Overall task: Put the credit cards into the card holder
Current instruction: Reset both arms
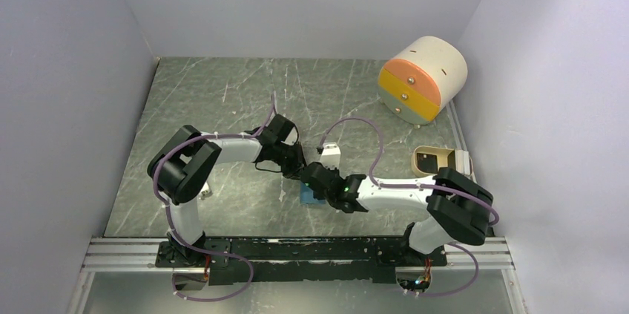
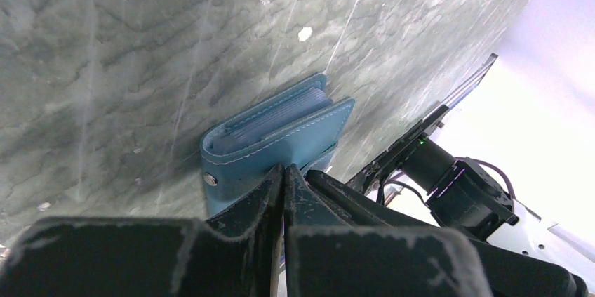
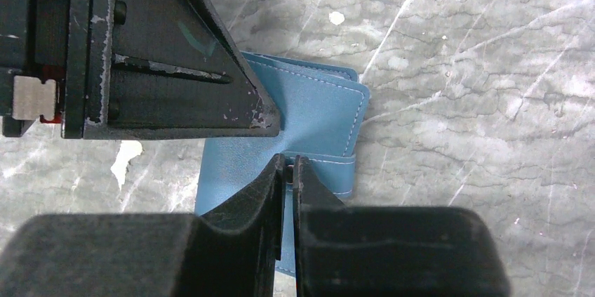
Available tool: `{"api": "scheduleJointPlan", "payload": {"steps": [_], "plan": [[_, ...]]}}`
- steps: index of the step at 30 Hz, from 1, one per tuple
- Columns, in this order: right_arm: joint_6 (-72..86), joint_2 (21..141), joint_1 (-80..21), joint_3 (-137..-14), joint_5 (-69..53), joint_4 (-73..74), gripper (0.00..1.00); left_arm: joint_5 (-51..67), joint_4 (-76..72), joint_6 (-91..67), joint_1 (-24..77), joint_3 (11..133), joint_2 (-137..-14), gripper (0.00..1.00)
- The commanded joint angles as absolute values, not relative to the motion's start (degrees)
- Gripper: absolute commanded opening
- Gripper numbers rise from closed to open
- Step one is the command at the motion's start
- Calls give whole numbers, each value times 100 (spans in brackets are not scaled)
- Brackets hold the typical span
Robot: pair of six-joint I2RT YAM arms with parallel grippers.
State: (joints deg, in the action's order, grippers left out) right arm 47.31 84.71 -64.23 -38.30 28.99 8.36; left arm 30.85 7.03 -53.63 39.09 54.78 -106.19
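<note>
The blue card holder (image 1: pixel 306 195) lies on the grey marbled table between both arms. In the left wrist view the card holder (image 2: pixel 277 135) is partly folded, with pale sleeves showing along its top edge. My left gripper (image 2: pixel 284 169) is shut, its tips pressed against the holder's outer face with nothing between them. In the right wrist view my right gripper (image 3: pixel 289 159) is closed to a thin slit at the snap strap of the card holder (image 3: pixel 316 111), pinching it. The left gripper's body (image 3: pixel 161 51) hangs just above. The credit cards are hidden.
A cream drum with orange and yellow drawers (image 1: pixel 423 79) stands at the back right. A shallow tan tray (image 1: pixel 438 159) with a dark inside sits by the right wall. A small white piece (image 1: pixel 330 154) is part of the right gripper.
</note>
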Motion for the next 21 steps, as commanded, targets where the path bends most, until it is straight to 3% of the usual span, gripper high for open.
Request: {"api": "scheduleJointPlan", "payload": {"steps": [1, 7, 12, 15, 16, 17, 19, 21], "plan": [[4733, 8834, -6632, -3851, 1593, 2087, 10, 2556, 1038, -5218, 3953, 5520, -10764, 9], [4080, 7735, -5873, -5144, 1899, 3033, 27, 1940, 2401, -4948, 3848, 6683, -9904, 9], [3749, 6818, -5588, -5954, 2149, 3489, 45, 827, 3389, -4859, 3714, 7418, -8851, 24], [3603, 6495, -5531, -6298, 2112, 3567, 62, 374, 3894, -4715, 3711, 7797, -8313, 50], [3559, 6395, -5530, -6376, 2114, 3579, 91, 257, 4111, -4677, 3709, 7914, -8167, 56], [3597, 6310, -5536, -6422, 2184, 3626, 99, 132, 4301, -4642, 3707, 8020, -8008, 72], [3730, 6065, -5537, -6355, 2238, 3542, 99, -94, 4620, -4592, 3704, 8096, -7640, 99], [3876, 5807, -5534, -6108, 2155, 3302, 99, -222, 4649, -4567, 3704, 7992, -7129, 100]]}}
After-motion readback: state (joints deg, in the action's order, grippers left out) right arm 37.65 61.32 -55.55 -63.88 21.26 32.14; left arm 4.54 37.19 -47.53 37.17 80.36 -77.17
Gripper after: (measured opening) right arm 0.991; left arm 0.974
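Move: Just under both pairs of shut fingertips lies the card holder: its middle is about 3 cm back, 2 cm to the right of and 2 cm below the left hand, and level with the right hand, 1 cm to its left and 1 cm below. The tan tray of cards stands some 34 cm to the right of the right hand and 8 cm farther out. The white gadget lies roughly 29 cm left of the left hand and 2 cm back. Lifting off the closed card holder's strap, the right hand climbs steeply about 24 cm and drifts slightly forward. The left hand rises away beside it some 26 cm, also going forward and, later on, left, its wrist turning about 40 degrees so that the gripper tips up forward. Both pairs of fingers spread from shut to wide open, mostly late in the climb. ##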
